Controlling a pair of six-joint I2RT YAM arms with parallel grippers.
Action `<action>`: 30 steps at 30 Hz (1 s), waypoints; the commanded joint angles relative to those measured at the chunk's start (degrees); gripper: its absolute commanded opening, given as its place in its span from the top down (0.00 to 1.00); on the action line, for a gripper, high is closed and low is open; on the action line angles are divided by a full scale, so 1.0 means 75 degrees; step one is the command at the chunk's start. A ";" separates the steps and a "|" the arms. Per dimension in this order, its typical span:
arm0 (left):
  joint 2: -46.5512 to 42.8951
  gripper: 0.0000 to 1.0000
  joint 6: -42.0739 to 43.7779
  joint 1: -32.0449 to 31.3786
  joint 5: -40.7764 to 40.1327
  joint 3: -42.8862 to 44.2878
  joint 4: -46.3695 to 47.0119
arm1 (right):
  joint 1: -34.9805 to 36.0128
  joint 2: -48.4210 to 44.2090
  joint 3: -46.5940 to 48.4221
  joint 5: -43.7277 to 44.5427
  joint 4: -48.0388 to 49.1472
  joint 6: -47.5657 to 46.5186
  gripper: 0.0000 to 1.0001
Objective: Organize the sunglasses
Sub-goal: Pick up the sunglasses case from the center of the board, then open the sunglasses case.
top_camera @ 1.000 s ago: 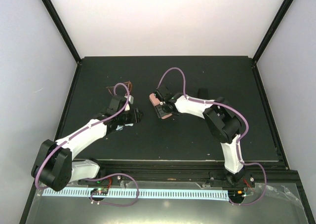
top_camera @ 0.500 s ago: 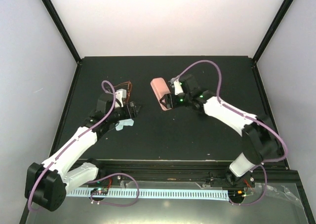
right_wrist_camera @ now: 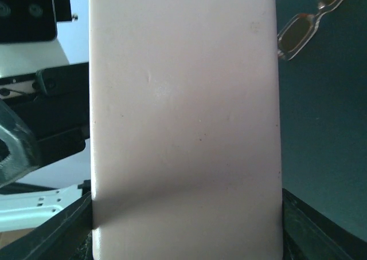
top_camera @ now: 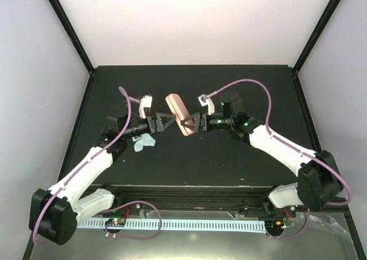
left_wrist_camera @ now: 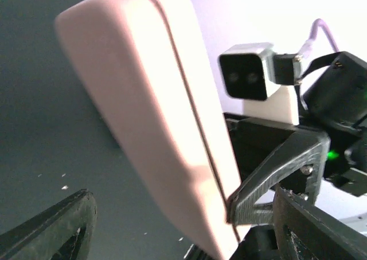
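My right gripper (top_camera: 186, 123) is shut on a pink oblong case (top_camera: 178, 114) and holds it tilted above the table; the case fills the right wrist view (right_wrist_camera: 183, 117) between the jaws (right_wrist_camera: 186, 240). My left gripper (top_camera: 170, 121) is open and faces the case (left_wrist_camera: 155, 122) from the left, its jaws wide apart (left_wrist_camera: 183, 237) and its tips close to it. The brownish-amber sunglasses (right_wrist_camera: 301, 22) lie on the table beyond the case; in the top view only a bit of them (top_camera: 148, 97) shows behind my left wrist. The red-pink sunglasses are out of view.
A light blue cloth (top_camera: 143, 143) lies on the black table (top_camera: 229, 162) under my left arm. The right gripper's finger (left_wrist_camera: 275, 174) and its wrist camera (left_wrist_camera: 246, 74) show right behind the case in the left wrist view.
My right gripper lifted the pink case and turned it toward the left. My left gripper swung right and now points at the case, uncovering the blue cloth.
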 commanded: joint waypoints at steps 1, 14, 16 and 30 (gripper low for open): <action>0.0240 0.15 -0.0434 0.0046 0.0925 0.0212 0.1301 | 0.0160 -0.0305 -0.0036 -0.0807 0.0942 0.0441 0.65; 0.0375 0.33 -0.0108 0.0046 0.0070 -0.0108 0.0644 | 0.0218 -0.1317 -0.0405 -0.1187 0.2193 0.1854 0.70; 0.0340 0.35 0.0034 0.0046 -0.0097 -0.0153 0.0439 | 0.0223 -0.1508 -0.0446 -0.1127 0.2384 0.2110 0.71; 0.0299 0.38 0.0372 0.0058 -0.0803 -0.0164 -0.0492 | 0.0217 -0.1975 -0.0474 -0.0259 0.1632 0.1780 0.73</action>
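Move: Between the hands and off the board, the closed sunglasses case is already gripped by the right hand; its middle lies about 3 cm ahead and 2 cm left of that hand. From the left hand it is some 4 cm to the right and 2 cm ahead, both nearly level with it. On the board about 25 cm below the left hand lie the cloth, 12 cm left and 2 cm ahead, and the sunglasses, 14 cm left and 18 cm ahead. Keeping its grip on the case, the right hand rises about 7 cm and draws back 3 cm, shifting slightly left, then some 3 cm right, away from the left hand. The left hand stays close to the seam, edging right and up, then sinking about 3 cm, while its fingers close partway and one ends up against the rim of the near shell, seemingly hooked inside it. ##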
